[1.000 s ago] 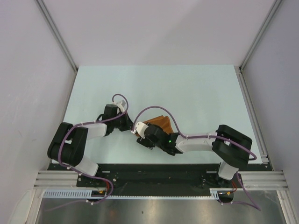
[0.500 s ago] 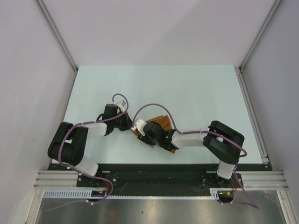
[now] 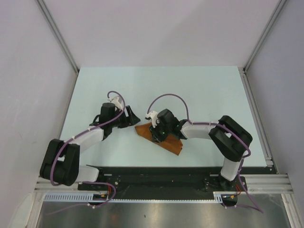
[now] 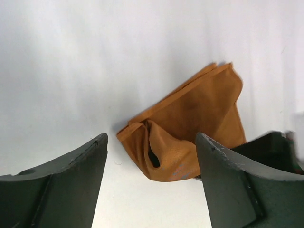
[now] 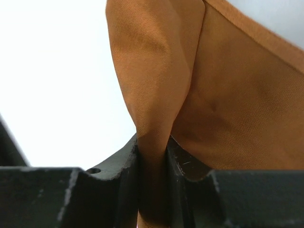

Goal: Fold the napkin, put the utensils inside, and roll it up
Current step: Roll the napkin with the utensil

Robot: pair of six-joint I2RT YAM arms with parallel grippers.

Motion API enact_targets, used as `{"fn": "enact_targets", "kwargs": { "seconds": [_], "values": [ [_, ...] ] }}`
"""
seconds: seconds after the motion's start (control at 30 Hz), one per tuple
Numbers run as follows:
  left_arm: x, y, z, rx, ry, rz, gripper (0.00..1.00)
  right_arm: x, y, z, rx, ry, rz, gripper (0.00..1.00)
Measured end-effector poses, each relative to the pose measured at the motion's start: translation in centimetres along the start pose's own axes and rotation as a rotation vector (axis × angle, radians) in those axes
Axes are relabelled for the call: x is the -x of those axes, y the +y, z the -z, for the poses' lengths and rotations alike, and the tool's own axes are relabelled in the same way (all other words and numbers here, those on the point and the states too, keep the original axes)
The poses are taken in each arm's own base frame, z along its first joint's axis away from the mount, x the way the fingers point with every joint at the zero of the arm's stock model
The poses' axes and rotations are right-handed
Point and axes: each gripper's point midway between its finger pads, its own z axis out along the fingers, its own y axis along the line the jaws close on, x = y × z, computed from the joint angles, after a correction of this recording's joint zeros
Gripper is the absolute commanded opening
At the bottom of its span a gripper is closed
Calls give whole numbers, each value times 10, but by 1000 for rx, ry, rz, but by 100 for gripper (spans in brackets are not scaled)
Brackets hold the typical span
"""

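The rust-brown napkin (image 3: 164, 140) lies as a folded, rumpled wedge near the table's front middle. My right gripper (image 3: 156, 132) is over its middle and shut on a pinched fold of the napkin (image 5: 152, 156), the cloth squeezed between both jaws. My left gripper (image 3: 133, 117) stands open just left of the napkin's left tip, nothing between its fingers; the napkin's bunched end (image 4: 166, 152) lies on the table ahead of them. The utensils are out of view; no spoon shows in any view.
Pale green table (image 3: 199, 95) enclosed by white walls and metal rails. The black base rail (image 3: 156, 173) runs along the near edge. Purple cables loop over both wrists.
My left gripper opened and drew back to the left off the napkin. My right gripper moved down and closed on a fold. More of the napkin now shows, stretched out.
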Motion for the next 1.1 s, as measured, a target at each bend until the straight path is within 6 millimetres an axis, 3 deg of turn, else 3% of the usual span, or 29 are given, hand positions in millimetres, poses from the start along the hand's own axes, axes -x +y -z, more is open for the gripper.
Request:
{"fn": "enact_targets", "kwargs": {
  "seconds": [0.17,0.4,0.67,0.93,1.03,1.07,1.1],
  "values": [
    [19,-11,12,-28,-92,-32,78,-4,-1,5,172,12,-165,26],
    [-4,-6,9,-55,-56,-31,75,-2,-1,1,389,60,-324,25],
    [-11,-15,-5,-114,-35,-54,65,-4,1,1,531,104,-430,25],
    [-26,-13,-21,-133,14,-51,43,-7,1,3,566,119,-460,26],
    [-34,-12,-25,-140,40,-44,28,-7,0,4,566,125,-467,27],
    [-35,-13,-26,-143,44,-42,15,-7,0,4,566,126,-469,29],
    [-36,-13,-27,-145,47,-40,9,-7,-1,4,565,127,-471,33]
  ]
}}
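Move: Roughly 4 cm to the right of the open left fingers, 3 cm back and 5 cm below them lies the left end of the napkin. The right hand already pinches the napkin's near edge, some 8 cm back and 10 cm right of the left hand; that left end is about 5 cm ahead and 7 cm left of the right hand. The napkin's flat part has its middle some 7 cm to the right of the right hand and 1 cm back. Rolling the pinched edge, the right hand turns about 40 degrees almost on the spot, its fingers swinging from left-forward to left-and-slightly-back and lying flatter, its hold kept. The empty left hand first rises some 2.5 cm, then sinks about 5 cm while shifting right and slightly back to the napkin's left end, its fingers more than half closing over the fold without yet shutting. ##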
